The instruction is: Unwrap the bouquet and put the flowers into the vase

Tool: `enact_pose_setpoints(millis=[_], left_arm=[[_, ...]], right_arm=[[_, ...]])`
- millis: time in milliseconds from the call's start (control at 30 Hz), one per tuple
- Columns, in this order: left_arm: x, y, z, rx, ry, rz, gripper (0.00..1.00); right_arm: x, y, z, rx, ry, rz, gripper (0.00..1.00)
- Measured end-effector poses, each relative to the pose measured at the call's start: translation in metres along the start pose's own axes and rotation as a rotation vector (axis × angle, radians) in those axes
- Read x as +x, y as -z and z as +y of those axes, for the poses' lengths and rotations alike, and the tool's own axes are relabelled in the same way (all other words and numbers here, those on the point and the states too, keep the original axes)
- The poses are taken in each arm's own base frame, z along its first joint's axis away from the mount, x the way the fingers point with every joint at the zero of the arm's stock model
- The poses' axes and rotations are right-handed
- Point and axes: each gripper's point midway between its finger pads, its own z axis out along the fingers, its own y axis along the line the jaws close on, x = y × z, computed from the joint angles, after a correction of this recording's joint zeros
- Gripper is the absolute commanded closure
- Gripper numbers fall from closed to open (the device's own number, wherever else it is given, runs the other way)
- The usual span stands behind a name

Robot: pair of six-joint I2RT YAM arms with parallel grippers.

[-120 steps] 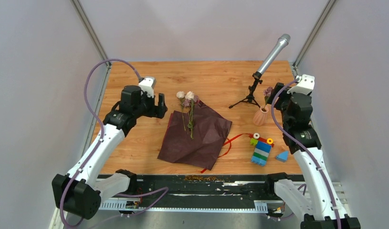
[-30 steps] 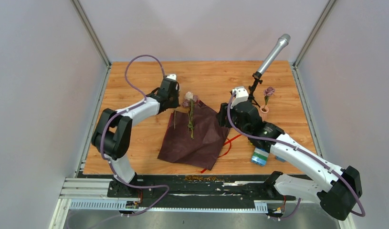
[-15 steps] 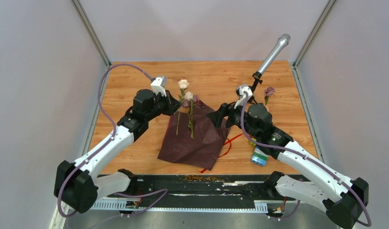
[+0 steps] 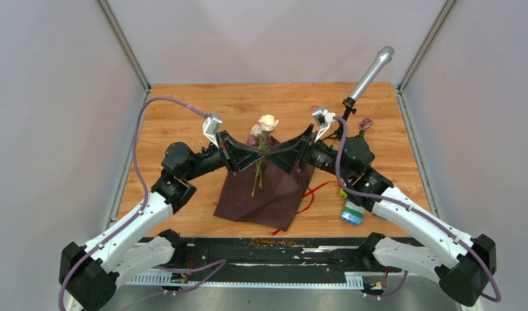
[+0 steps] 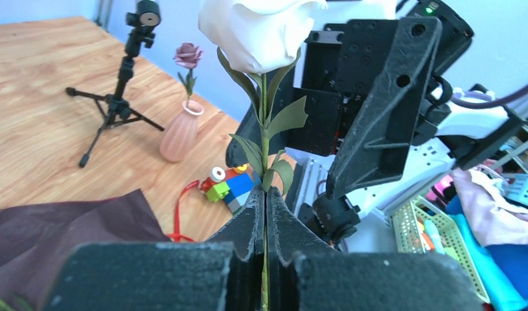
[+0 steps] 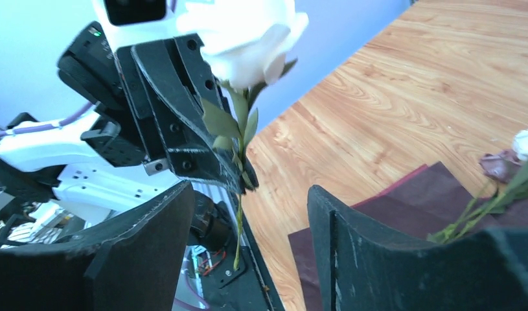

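My left gripper (image 5: 265,191) is shut on the thin green stem of a cream rose (image 4: 268,122), held upright above the spread maroon wrapping paper (image 4: 274,194) of the bouquet. My right gripper (image 6: 250,188) faces it tip to tip, open, with the lower stem (image 6: 238,220) hanging in the gap between its fingers, untouched. Two more flowers (image 4: 256,170) lie on the paper. The peach-pink vase (image 5: 181,133) stands at the back right with a mauve rose (image 5: 188,55) in it. In the top view my right arm hides the vase.
A loose red ribbon (image 4: 315,192) trails off the paper's right side. A toy-brick stack (image 5: 232,186) stands near the right arm. A microphone on a tripod (image 4: 370,72) stands next to the vase. Walls close in the table's left, back and right sides.
My left gripper has lifted the cream rose off the paper and carried it right to the middle. My right arm has swung left from the vase, its open jaws now around the stem.
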Motion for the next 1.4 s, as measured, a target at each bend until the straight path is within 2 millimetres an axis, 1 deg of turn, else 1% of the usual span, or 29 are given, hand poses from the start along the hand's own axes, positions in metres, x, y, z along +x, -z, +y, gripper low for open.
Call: enact_pose_setpoints(millis=[100, 233, 367, 467, 633, 867, 1000, 1067, 1100, 1167, 1267, 1333, 1400], left_arm=[[0.002, -0.001, -0.011, 0.050, 0.001, 0.012, 1.00], [0.008, -0.003, -0.018, 0.090, 0.008, 0.037, 1.00], [0.011, -0.004, -0.020, 0.107, 0.012, 0.049, 1.00], [0.010, -0.004, -0.023, 0.121, 0.009, 0.048, 1.00], [0.008, -0.005, -0.025, 0.130, 0.008, 0.039, 1.00], [0.008, -0.007, -0.024, 0.134, 0.016, 0.036, 1.00], [0.008, -0.007, -0.027, 0.145, 0.017, 0.038, 1.00], [0.008, -0.007, -0.028, 0.153, 0.017, 0.039, 1.00], [0.009, -0.007, -0.028, 0.154, 0.017, 0.041, 0.97], [0.009, -0.007, -0.027, 0.155, 0.019, 0.043, 0.85], [0.012, -0.009, -0.025, 0.150, 0.019, 0.053, 0.56], [0.019, -0.009, -0.020, 0.133, 0.023, 0.084, 0.39], [0.026, -0.010, -0.012, 0.098, 0.018, 0.131, 0.23]], right_arm=[[-0.007, -0.003, 0.010, -0.044, -0.007, -0.007, 0.37], [-0.013, -0.006, 0.022, -0.101, -0.004, -0.010, 0.42], [-0.013, -0.007, 0.026, -0.125, -0.007, -0.005, 0.48], [-0.012, -0.007, 0.027, -0.133, -0.009, 0.000, 0.51], [-0.010, -0.008, 0.029, -0.144, -0.010, 0.012, 0.60], [-0.010, -0.008, 0.028, -0.143, -0.010, 0.012, 0.82], [-0.010, -0.008, 0.028, -0.140, -0.007, 0.010, 1.00], [-0.010, -0.008, 0.027, -0.136, -0.007, 0.010, 1.00], [-0.010, -0.008, 0.026, -0.134, -0.004, 0.011, 1.00], [-0.010, -0.008, 0.026, -0.130, 0.003, 0.009, 1.00], [-0.009, -0.007, 0.022, -0.111, 0.022, 0.012, 1.00], [-0.009, -0.004, 0.018, -0.081, 0.043, 0.019, 1.00], [-0.014, 0.000, 0.013, -0.025, 0.084, 0.027, 1.00]])
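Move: Just in front of the right hand's half-open fingers is the white rose's stem, roughly 3 cm to their left, 1 cm ahead and 2 cm above. The left fingers already pinch the rose, and the free stretch under its bloom is about 3 cm straight above them. From the right hand, the vase stands some 18 cm ahead, 29 cm to the right and 26 cm below; the remaining flowers lie about 24 cm ahead, 5 cm to the left and 32 cm down. Rising about 2.5 cm and easing a little left and back, the right hand brings its open fingers around the stem just below the bloom, then shuts them on it. Meanwhile the left hand keeps its pinch, drawing back about 2 cm and slightly right with a turn of nearly 10 degrees clockwise; once the right grips, it opens about halfway and starts to sink. ##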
